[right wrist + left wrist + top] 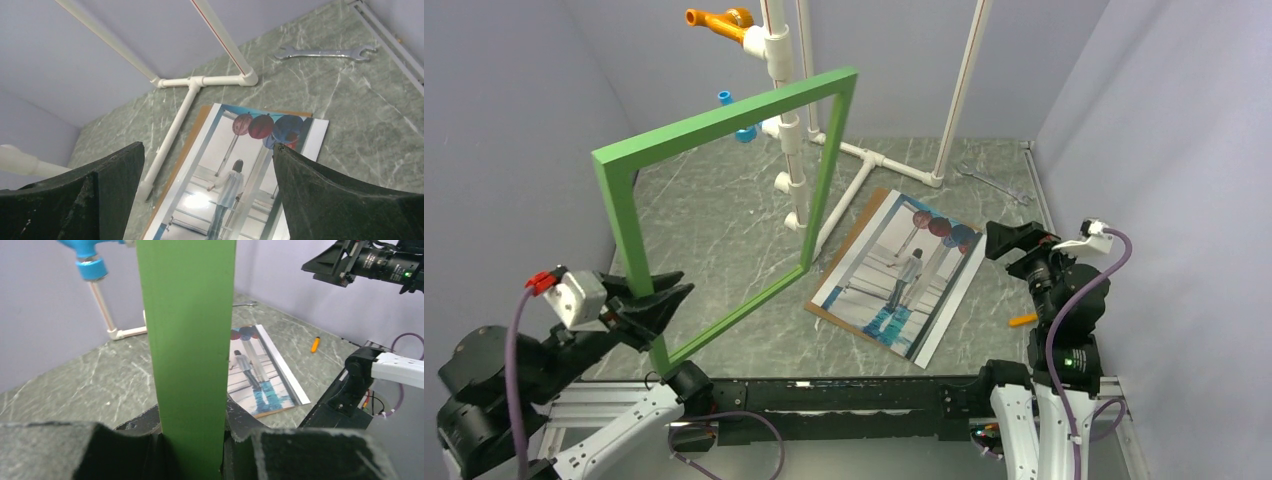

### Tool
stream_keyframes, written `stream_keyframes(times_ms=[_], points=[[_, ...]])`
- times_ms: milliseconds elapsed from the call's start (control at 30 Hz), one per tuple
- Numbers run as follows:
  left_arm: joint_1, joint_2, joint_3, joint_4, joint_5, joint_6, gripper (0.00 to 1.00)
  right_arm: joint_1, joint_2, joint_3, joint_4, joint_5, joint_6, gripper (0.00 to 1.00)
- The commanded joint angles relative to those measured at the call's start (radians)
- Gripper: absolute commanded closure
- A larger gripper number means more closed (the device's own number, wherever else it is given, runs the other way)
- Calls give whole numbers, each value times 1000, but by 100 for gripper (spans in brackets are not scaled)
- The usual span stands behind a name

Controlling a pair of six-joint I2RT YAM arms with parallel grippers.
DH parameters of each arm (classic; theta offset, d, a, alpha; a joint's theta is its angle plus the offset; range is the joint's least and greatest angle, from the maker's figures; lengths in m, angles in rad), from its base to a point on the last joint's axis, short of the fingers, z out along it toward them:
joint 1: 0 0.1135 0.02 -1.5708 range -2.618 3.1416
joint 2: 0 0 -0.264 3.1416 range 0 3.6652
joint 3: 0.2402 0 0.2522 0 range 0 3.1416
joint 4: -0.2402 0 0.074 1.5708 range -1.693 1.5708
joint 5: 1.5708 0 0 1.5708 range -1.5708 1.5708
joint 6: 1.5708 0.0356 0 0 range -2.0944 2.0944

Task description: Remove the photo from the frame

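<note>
The green frame (724,120) stands upright and tilted above the left of the table, with nothing in its opening. My left gripper (656,300) is shut on its left rail near the lower corner; the rail (187,340) fills the left wrist view between the pads. The photo (904,270) lies flat on the table to the right, face up, on the brown backing board (856,232). It also shows in the left wrist view (260,375) and the right wrist view (235,170). My right gripper (1014,240) is open and empty, hovering above the photo's right edge.
A white pipe stand (864,160) with orange and blue fittings rises at the back, its foot beside the backing board. A wrench (994,182) lies at the back right. A small orange piece (1022,320) lies near the right arm. Grey walls enclose the table.
</note>
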Motion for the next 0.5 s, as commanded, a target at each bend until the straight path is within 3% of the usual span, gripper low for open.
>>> stream_keyframes(times_ms=[0,467], points=[[2,-43,65,-50,-134,25,100,1,28,-17,23,-11,12,0],[-60,-156,208,-219,-313,-6,100,1,72,-35,40,-46,23,0]])
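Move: The left hand holds the green frame by its near-left side, with the table's near left corner roughly 25 cm to its left, about level fore and aft and some 42 cm below. The bare photo lies about 22 cm ahead, 34 cm right and 42 cm below that hand. From the empty right hand, the photo is about 8 cm ahead, 15 cm left and 31 cm down; the orange screwdriver lies 9 cm right and 3 cm back. The left hand keeps its grip on the green frame's side bar and carries it clear through the air, about 8 cm to the left and drawing back some 3.5 cm, away from the photo and the white pipe stand, sinking only slightly while it turns about 10 degrees counter-clockwise. Meanwhile the right hand, fingers staying wide open and touching nothing, sinks about 2.5 cm and edges a centimetre forward, nosing down some 5 degrees towards the level of the photo. ##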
